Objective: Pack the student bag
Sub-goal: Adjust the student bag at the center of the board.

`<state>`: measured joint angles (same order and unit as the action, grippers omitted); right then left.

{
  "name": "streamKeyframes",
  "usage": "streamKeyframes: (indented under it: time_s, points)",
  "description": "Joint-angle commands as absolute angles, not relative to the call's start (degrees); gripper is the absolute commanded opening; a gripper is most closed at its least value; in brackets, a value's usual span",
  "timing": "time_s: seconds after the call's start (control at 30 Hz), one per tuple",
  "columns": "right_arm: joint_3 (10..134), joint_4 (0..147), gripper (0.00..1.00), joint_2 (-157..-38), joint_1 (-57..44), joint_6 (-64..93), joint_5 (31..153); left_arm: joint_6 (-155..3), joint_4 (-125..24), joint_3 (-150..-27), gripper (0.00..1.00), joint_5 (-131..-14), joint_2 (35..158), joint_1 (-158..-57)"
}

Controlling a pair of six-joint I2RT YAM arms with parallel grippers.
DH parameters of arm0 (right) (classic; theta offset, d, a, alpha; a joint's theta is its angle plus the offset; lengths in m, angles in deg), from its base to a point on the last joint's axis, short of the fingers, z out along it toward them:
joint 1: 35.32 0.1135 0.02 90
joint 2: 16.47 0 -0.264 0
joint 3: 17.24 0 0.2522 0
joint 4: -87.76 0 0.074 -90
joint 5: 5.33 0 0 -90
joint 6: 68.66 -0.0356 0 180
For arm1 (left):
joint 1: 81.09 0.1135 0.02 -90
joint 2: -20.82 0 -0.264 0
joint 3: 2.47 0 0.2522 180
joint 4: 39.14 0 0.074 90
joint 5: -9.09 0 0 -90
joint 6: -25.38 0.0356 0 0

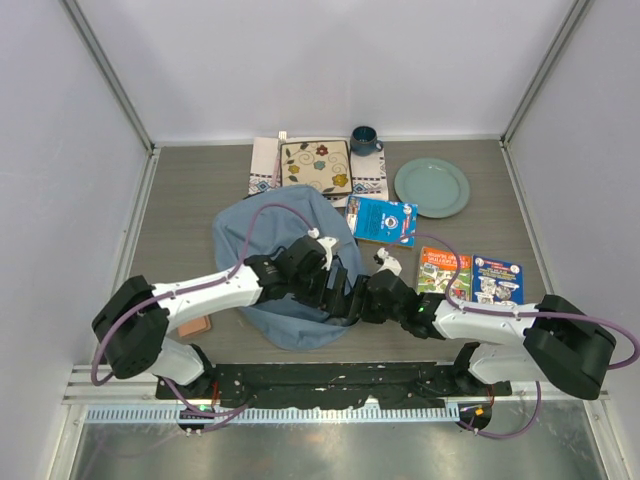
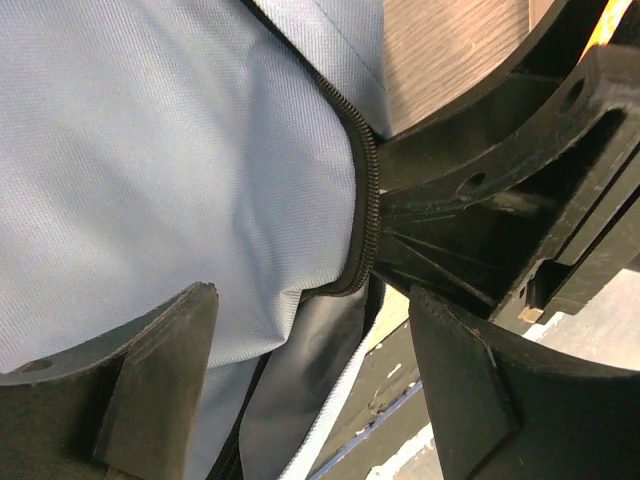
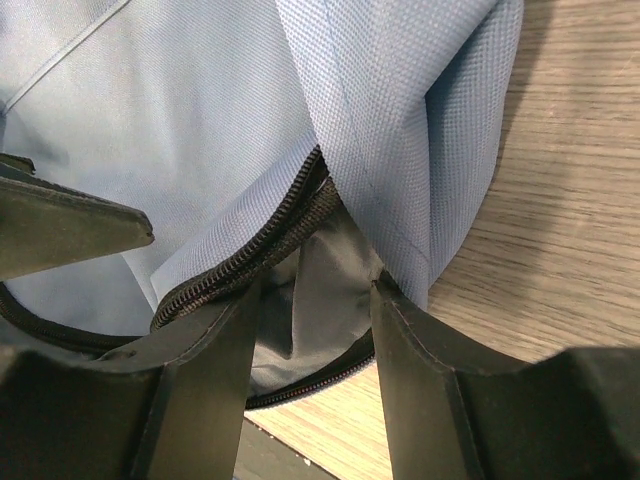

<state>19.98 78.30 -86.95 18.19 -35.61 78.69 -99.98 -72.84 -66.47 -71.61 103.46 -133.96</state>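
Note:
The student bag (image 1: 275,250), a soft light-blue backpack, lies slumped in the middle of the table. Both grippers meet at its near right edge. My left gripper (image 1: 337,283) is open, its fingers wide apart over the blue fabric and the dark zipper line (image 2: 362,200). Grey lining (image 2: 300,370) shows between the left gripper's (image 2: 310,400) fingers. My right gripper (image 1: 353,300) is open at the bag's mouth. The zipper edge (image 3: 240,260) lies over its left finger (image 3: 200,380), and folded lining (image 3: 320,290) sits in the right gripper's (image 3: 310,330) gap, not pinched.
Three booklets lie right of the bag: a blue one (image 1: 382,220), a green-orange one (image 1: 444,272) and a dark blue one (image 1: 497,279). Behind are a teal plate (image 1: 431,187), a dark mug (image 1: 364,140) and a flowered square board (image 1: 316,166) on a white patterned cloth (image 1: 262,170).

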Motion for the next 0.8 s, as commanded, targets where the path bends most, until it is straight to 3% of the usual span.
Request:
streamKeyframes:
  time_s: [0.0,0.07,0.1,0.27,0.37,0.4,0.53,0.77]
  points:
    - [19.2,76.6,0.54,-86.4,17.9,-36.3,73.9,-99.0,-67.4,-67.7,0.71,-70.1,104.6,-133.7]
    - [19.1,76.7,0.54,-86.0,17.8,-36.2,73.6,-99.0,-66.7,-68.0,0.65,-69.5,105.8,-133.7]
    - [19.0,76.6,0.54,-85.7,17.8,-36.2,73.6,-99.0,-66.6,-68.2,0.52,-69.4,107.1,-133.7]
    - [18.8,76.1,0.54,-84.8,17.5,-36.1,72.8,-98.9,-66.3,-68.8,0.28,-71.3,108.5,-133.7]
    - [18.9,75.7,0.54,-84.6,17.1,-36.0,72.3,-98.5,-66.3,-70.1,0.04,-73.4,108.9,-133.7]
    - [19.1,75.2,0.54,-84.8,17.0,-35.7,71.8,-98.3,-67.8,-70.8,0.0,-74.9,108.9,-133.7]
    - [21.9,72.1,0.54,-86.8,15.7,-34.0,69.6,-96.4,-70.3,-75.3,0.0,-79.9,107.0,-131.8]
    - [32.8,67.7,0.53,-93.1,14.2,-24.5,63.1,-91.6,-80.8,-88.7,0.0,-78.7,101.4,-118.4]
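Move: The left hand stands open just over the zippered edge of the student bag's top flap, which lies some 2 cm below it, 1 cm ahead and 1 cm to its right; the blue book lies about 16 cm ahead, 10 cm right and 6 cm lower. The right hand is half open in the bag's mouth, with the bag's right side edge about 1 cm ahead, 1 cm right and 1 cm below; from it the orange book is roughly 19 cm right, 3 cm ahead and 3 cm lower. The left hand sinks about 2 cm onto the flap's zippered edge while its fingers close fully and pinch the fabric, then draws the edge forward and up, ending some 9 cm ahead of its start and 4 cm above it, still travelling and turning slightly counter-clockwise. The right hand keeps its fingers half open inside the mouth at the right side edge, hardly moving at first, then eases about 4 cm forward and 2 cm right as the flap is pulled away from it, its left side dipping some 10 degrees. ##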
